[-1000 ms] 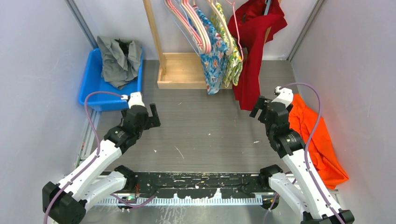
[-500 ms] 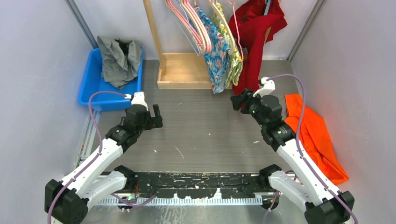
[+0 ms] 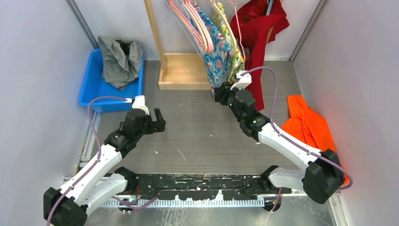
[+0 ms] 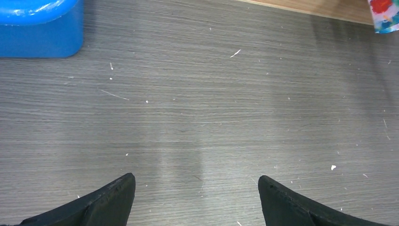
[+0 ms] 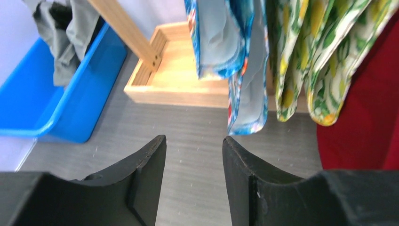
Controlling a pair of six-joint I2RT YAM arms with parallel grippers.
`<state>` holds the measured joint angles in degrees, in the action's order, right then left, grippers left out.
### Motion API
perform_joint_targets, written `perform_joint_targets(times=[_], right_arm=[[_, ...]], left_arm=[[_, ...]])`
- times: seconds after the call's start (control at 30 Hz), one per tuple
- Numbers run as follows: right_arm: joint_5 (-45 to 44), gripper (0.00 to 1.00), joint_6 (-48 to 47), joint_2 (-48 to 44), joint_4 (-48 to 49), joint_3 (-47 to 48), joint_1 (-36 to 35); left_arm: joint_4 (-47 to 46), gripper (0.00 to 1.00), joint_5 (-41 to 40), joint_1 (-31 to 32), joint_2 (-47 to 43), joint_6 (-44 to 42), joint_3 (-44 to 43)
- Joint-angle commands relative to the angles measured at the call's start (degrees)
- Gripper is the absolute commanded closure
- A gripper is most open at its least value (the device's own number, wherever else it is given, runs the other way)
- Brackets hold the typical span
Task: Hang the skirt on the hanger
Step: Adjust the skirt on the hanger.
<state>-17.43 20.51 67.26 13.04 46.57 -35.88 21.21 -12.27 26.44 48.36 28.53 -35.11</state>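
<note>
Pink hangers hang on the wooden rack at the back, with a blue floral garment, a yellow-green one and a red one. An orange garment lies crumpled at the right wall and a grey one fills the blue bin; I cannot tell which is the skirt. My right gripper sits just below the floral hems, jaws partly apart and empty. My left gripper hovers wide open over bare table.
The rack's wooden tray base and its upright post stand at the back centre. The blue bin is at the far left. Grey walls close in on both sides. The right arm stretches diagonally across the table's right half.
The right arm has swung left, away from the orange garment to the rack's hanging clothes, and its jaws have narrowed. The left arm has barely shifted.
</note>
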Motion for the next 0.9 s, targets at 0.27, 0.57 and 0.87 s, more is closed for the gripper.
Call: perform_joint_targets(times=[0.27,0.57,0.87], right_arm=[[-7.4,0.48,-7.0,9.9,17.9,7.5,-0.7],[-9.0,0.48,-8.5,14.9,18.0,12.0,-0.1],[-7.5,0.50,-6.8,19.5,18.6,14.6,1.5]], left_arm=[[-3.8,0.00,2.6,-0.4,-1.3,0.3,0.7],[-4.8,0.00,2.4,-0.4,-0.4,-0.4,0.8],[-5.9,0.00,2.3,-0.4,0.8,-0.8,1.0]])
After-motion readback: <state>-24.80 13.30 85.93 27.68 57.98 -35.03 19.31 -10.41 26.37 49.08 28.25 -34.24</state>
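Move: The blue floral skirt's middle is some 14 cm ahead of the right hand, about 4 cm to its left and roughly 10 cm above it, with the lower hem nearer hand height. The yellow lemon skirt hangs about 8 cm to the right of the blue one, at the same reach and height. The red garment is some 15 cm right of the hand, about 15 cm ahead and 5 cm above. From the left hand, the blue skirt is about 24 cm ahead, 33 cm right and 22 cm up. Forward about 8 cm goes the right hand, towards the near hanging edge of the blue floral skirt, rising a couple of centimetres on the way. The wrist tips the fingers up and turns clockwise, each under 10 degrees, while the fingers stay half open, coming up close to the skirt's near lower corner; whether they touch it can't be seen. ##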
